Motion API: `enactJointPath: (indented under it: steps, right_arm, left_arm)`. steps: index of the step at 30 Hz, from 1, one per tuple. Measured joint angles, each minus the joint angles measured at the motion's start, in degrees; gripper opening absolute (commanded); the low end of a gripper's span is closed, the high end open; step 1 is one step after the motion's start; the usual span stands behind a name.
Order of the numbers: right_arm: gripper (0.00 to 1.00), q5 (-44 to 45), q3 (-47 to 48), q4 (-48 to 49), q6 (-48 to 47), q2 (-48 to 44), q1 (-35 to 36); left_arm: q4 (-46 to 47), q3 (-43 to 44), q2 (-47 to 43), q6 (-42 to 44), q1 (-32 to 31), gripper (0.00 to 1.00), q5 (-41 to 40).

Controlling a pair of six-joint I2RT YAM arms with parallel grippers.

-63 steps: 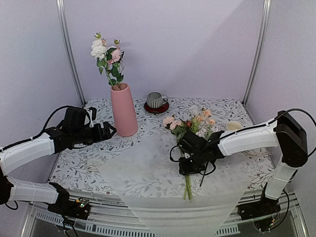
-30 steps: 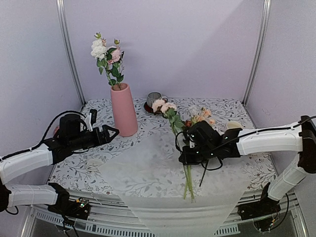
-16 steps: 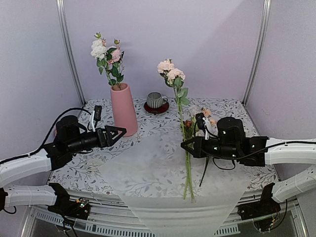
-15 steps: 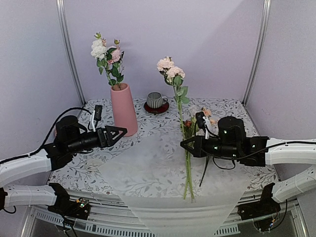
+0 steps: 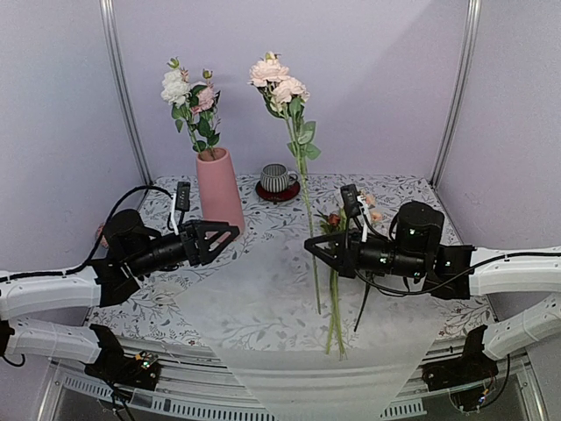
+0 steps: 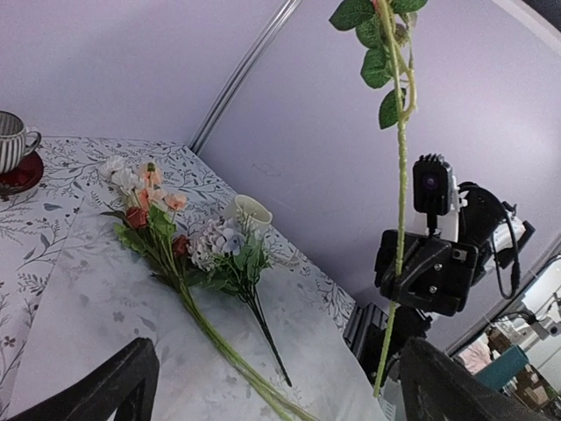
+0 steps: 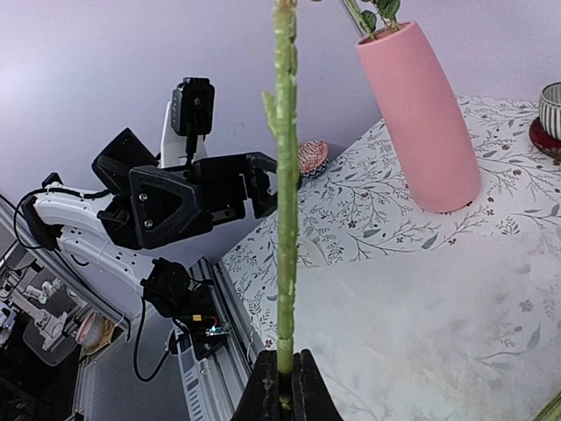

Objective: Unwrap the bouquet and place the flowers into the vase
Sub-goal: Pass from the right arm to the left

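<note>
The pink vase [image 5: 219,193] stands at the back left with a few flowers [image 5: 188,92] in it. My right gripper [image 5: 311,246] is shut on the lower stem of a pink-bloomed flower [image 5: 302,189], holding it upright above the table. In the right wrist view this stem [image 7: 284,175] rises from the shut gripper [image 7: 285,364]. My left gripper [image 5: 223,241] is open and empty, just left of the stem and facing it. The bouquet lies opened out: its wrapping paper [image 5: 254,307] is flat, with loose flowers [image 5: 337,289] on it.
A grey striped mug [image 5: 278,178] on a red saucer stands behind, to the right of the vase. A cream mug [image 6: 248,210] sits at the far right, beside the lying flowers [image 6: 175,246]. Metal frame posts [image 5: 123,96] stand at the back corners.
The right gripper has raised the pink flower upright and carried it left. The left gripper, open, has moved right toward the stem.
</note>
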Motion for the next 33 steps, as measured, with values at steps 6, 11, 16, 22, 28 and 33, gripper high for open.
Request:
enactJointPath:
  steps: [6, 11, 16, 22, 28, 33]
  right_arm:
    - [0.02, -2.6, -0.3, 5.6, -0.9, 3.1, 0.6]
    - [0.02, -5.0, -0.3, 8.2, -2.1, 5.8, 1.7]
    - [0.02, -6.0, 0.0, 9.1, -2.5, 8.9, 2.9]
    - [0.02, -7.0, 1.7, 9.3, -2.6, 12.6, 4.3]
    - [0.02, -8.1, 2.5, 10.0, -2.7, 14.0, 5.1]
    - [0.02, -8.8, 3.0, 10.7, -2.7, 15.1, 5.7]
  left_arm:
    - [3.7, 1.1, 3.3, -0.1, -1.3, 0.98, 2.3]
    - [7.5, 2.1, 5.2, 0.0, -3.7, 0.98, 3.0]
    - [10.2, 2.4, 5.7, 0.0, -4.7, 0.98, 3.0]
    - [11.7, 3.6, 6.1, 0.1, -5.0, 0.83, 3.0]
    - [12.0, 5.0, 7.8, -0.1, -5.1, 0.63, 3.0]
    - [11.8, 5.5, 8.9, -0.5, -5.2, 0.40, 3.0]
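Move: The rose stem, held nearly upright in the right hand, stands about 14 cm to the left hand's right and about level with it fore and aft; the stretch to grasp is some 6 cm higher. The pink vase is roughly 24 cm ahead of the left hand and 4 cm to its left, its middle about 9 cm lower. From the right hand, the open left gripper is about 14 cm left, 2 cm ahead and level; the remaining bunch lies 10 cm ahead, 7 cm right and 19 cm below. Still pinching the stem, the right hand carries the rose left towards the left gripper, about 6.5 cm, also drawing back and sinking some 4 cm each, turning roughly 15 degrees counter-clockwise. The left hand comes to meet it, about 4 cm right and 4 cm up, easing slightly back; its wide-open fingers go around the stem above the right hand's grip, then close to about half, contact not discernible. ##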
